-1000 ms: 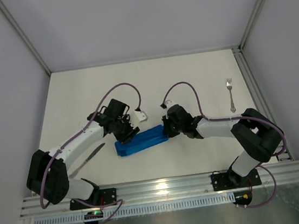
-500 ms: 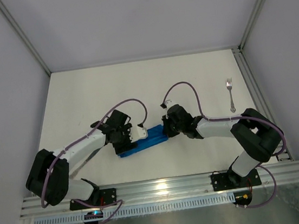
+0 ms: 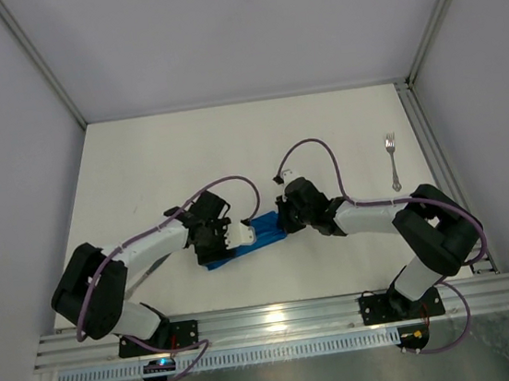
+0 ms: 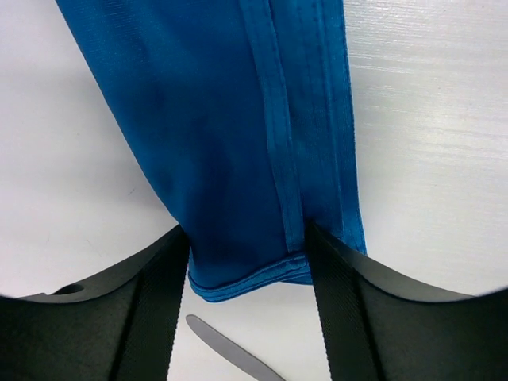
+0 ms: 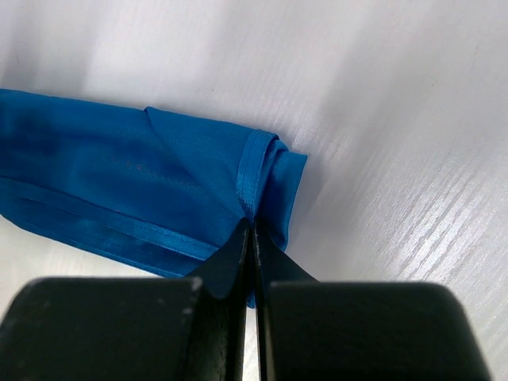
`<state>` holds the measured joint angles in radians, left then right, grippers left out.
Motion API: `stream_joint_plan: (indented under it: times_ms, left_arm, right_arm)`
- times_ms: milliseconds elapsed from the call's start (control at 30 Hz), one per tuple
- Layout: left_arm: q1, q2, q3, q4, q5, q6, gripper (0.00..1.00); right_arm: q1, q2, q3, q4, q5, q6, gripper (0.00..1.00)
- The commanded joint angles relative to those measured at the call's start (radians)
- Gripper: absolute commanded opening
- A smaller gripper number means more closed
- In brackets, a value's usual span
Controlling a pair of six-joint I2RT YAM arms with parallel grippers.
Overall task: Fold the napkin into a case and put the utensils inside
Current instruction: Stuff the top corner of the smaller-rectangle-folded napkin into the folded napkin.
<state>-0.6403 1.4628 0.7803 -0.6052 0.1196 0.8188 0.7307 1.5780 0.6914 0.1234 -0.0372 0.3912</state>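
Note:
The napkin (image 3: 264, 228) lies as a narrow, folded blue strip on the white table between my two grippers. My left gripper (image 3: 227, 243) hangs over its left end. In the left wrist view the left gripper (image 4: 246, 232) is open, with the napkin (image 4: 222, 119) lying between its fingers. The grey knife tip (image 4: 230, 349) lies just short of that end; the left arm hides only the tip from above. My right gripper (image 3: 281, 220) is at the right end. The right wrist view has my right gripper (image 5: 252, 226) shut on the napkin's (image 5: 119, 182) folded hem. The fork (image 3: 393, 161) lies far right.
A metal rail (image 3: 270, 319) runs along the near edge with both arm bases on it. A frame rail (image 3: 422, 151) borders the table's right side, close to the fork. White walls enclose the table at the back and on both sides.
My left arm has swung right and down over the napkin's left end, covering only the knife's tip from above, and its jaws have widened. The right gripper and the fork have stayed put.

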Motion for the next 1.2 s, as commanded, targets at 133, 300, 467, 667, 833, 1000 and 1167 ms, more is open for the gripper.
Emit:
stream_joint_plan:
  times_ms: [133, 300, 467, 667, 833, 1000, 1167]
  left_arm:
    - [-0.022, 0.019, -0.016, 0.044, 0.052, -0.03, 0.32]
    - [-0.022, -0.044, -0.012, 0.042, 0.077, -0.05, 0.35]
    - [-0.022, -0.033, -0.023, 0.093, 0.037, -0.064, 0.32]
    - [-0.022, 0.013, -0.004, 0.128, 0.012, -0.109, 0.08]
    - [-0.021, -0.025, -0.016, 0.143, -0.004, -0.139, 0.0]
    - [-0.007, -0.096, -0.029, 0.194, 0.002, -0.199, 0.0]
    - [0.005, -0.104, -0.018, 0.199, 0.009, -0.242, 0.0]
  right_arm:
    - [-0.005, 0.005, -0.004, 0.036, 0.0, -0.02, 0.04]
    - [-0.01, 0.004, -0.003, 0.032, -0.006, -0.028, 0.04]
    - [-0.013, -0.001, -0.012, 0.036, -0.01, -0.028, 0.04]
    - [-0.016, -0.001, -0.016, 0.042, -0.023, -0.035, 0.04]
    - [-0.036, -0.016, -0.013, 0.039, -0.046, -0.048, 0.07]
    - [-0.05, -0.084, -0.009, 0.027, -0.081, -0.11, 0.22]
    - [-0.051, -0.179, 0.003, -0.002, -0.128, -0.219, 0.38]
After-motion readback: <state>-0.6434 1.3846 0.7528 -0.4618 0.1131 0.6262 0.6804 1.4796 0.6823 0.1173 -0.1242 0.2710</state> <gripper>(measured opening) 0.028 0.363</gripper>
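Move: Right between the left hand's open fingers lies the left end of the folded napkin, its tip about 1 cm left of and 1 cm below the hand point. The napkin's right end lies some 20 cm right and 5 cm ahead of that hand; the knife's middle is about 13 cm left and 1 cm back. The right hand is already shut at the right end, with the left end some 19 cm left of it and 5 cm back. Closing from well over half open to shut, the left fingers pinch the napkin's left end across its width, easing about 1 cm right meanwhile, then carry it some 3 cm forward, right and up with a slight counter-clockwise turn. The right hand creeps 1 cm forward-right, then opens about a third and comes free of the right end, rising about 3 cm. ##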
